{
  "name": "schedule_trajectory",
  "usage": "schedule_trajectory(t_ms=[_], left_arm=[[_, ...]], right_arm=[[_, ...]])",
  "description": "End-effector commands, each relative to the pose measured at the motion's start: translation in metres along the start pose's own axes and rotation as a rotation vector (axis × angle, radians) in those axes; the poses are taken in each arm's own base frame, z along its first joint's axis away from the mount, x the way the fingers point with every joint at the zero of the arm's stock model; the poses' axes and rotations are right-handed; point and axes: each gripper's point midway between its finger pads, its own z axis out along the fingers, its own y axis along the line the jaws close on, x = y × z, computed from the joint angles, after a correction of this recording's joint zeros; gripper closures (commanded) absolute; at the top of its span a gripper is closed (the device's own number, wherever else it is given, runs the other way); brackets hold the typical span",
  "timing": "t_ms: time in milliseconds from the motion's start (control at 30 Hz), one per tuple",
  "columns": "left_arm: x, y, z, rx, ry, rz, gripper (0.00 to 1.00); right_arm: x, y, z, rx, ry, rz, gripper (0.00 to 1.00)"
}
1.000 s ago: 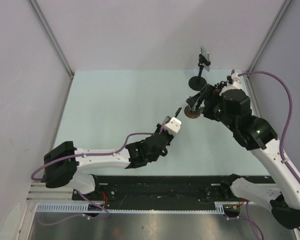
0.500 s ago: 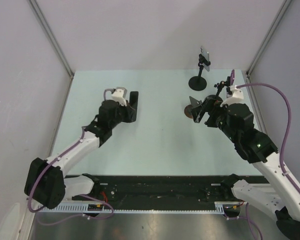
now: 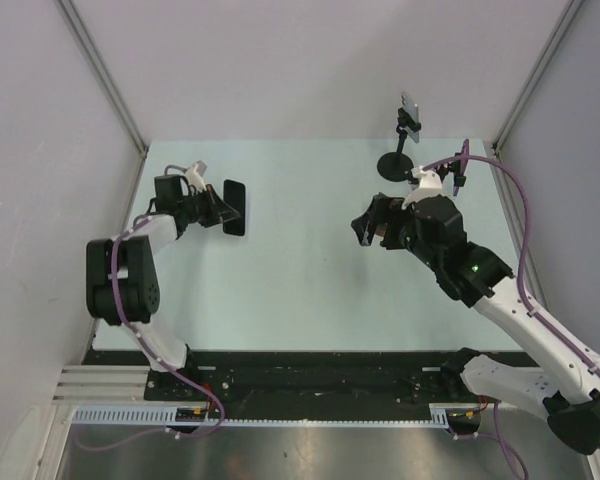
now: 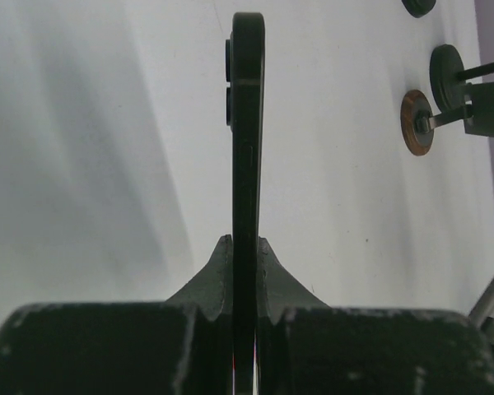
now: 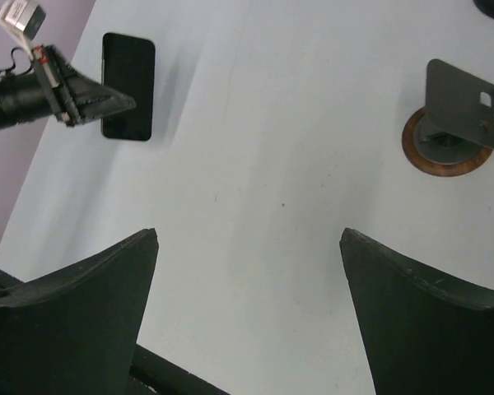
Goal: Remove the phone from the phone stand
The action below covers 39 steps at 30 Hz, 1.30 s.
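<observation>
The black phone (image 3: 234, 207) hangs over the far left of the table, clamped near its middle by my left gripper (image 3: 212, 203). The left wrist view shows the phone (image 4: 247, 123) edge-on, with the gripper (image 4: 244, 243) shut on it. The phone stand (image 5: 454, 136), a grey bracket on a brown round base, stands bare on the right side of the table. My right gripper (image 5: 249, 234) is open and holds nothing, hovering just left of the stand. From the right wrist view, the phone (image 5: 128, 82) and the left gripper (image 5: 107, 103) appear far off at the upper left.
A black stand with a round base (image 3: 395, 165) rises at the back right and carries a small device (image 3: 410, 112) on top. Grey enclosure walls close the table on the left, back and right. A purple cable (image 3: 525, 235) loops beside my right arm.
My left arm has swung from beside the phone stand to the far left, carrying the phone with it. My right arm has shifted a little left, still open.
</observation>
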Motion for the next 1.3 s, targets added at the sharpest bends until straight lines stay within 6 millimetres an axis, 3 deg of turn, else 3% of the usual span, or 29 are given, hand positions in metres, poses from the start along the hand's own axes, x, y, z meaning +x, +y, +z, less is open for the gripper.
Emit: schedule_trajectory(t_ms=[0, 100, 267, 367, 467, 967, 1267], left_arm=[[-0.032, -0.004, 0.001, 0.196, 0.001, -0.053, 1.0], [-0.03, 0.01, 0.009, 0.174, 0.025, -0.052, 1.0], [0.001, 0.029, 0.025, 0.18, 0.137, -0.132, 1.0], [0.009, 0.033, 0.031, 0.194, 0.174, -0.142, 0.99], [0.024, 0.05, 0.036, 0.14, 0.268, -0.172, 0.99], [0.036, 0.09, 0.03, -0.096, 0.333, -0.126, 0.54], [0.024, 0.108, 0.016, -0.256, 0.32, -0.074, 0.4]], right_arm=[[0.001, 0.017, 0.008, -0.048, -0.022, -0.031, 0.02], [0.012, 0.022, 0.015, -0.077, 0.005, -0.073, 0.02], [0.021, 0.026, 0.031, -0.108, 0.027, -0.14, 0.02], [0.027, 0.032, 0.035, -0.142, 0.045, -0.138, 0.01], [0.044, 0.031, 0.042, -0.157, 0.095, -0.156, 0.01], [0.05, 0.029, 0.059, -0.169, 0.097, -0.261, 0.01], [0.05, 0.026, 0.067, -0.164, 0.098, -0.261, 0.01]])
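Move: My left hand has the phone pinched on edge. The bare table spot for it is about 10 cm below me, some 4 cm ahead and roughly in line sideways. The empty phone stand is far off, about 41 cm to the right of this hand and 4 cm ahead, some 6 cm lower. From my right hand that spot is about 37 cm left, 16 cm ahead and 28 cm down. I lower my left hand about 8 cm onto the bare table, easing about 2 cm forward and as much left, fingers tipping some 20 degrees further down. With the phone down, I open my fingers from shut to over half, then shift a little further left beside it. My right hand, empty and open, sinks and swings left, about 6 cm each way. ##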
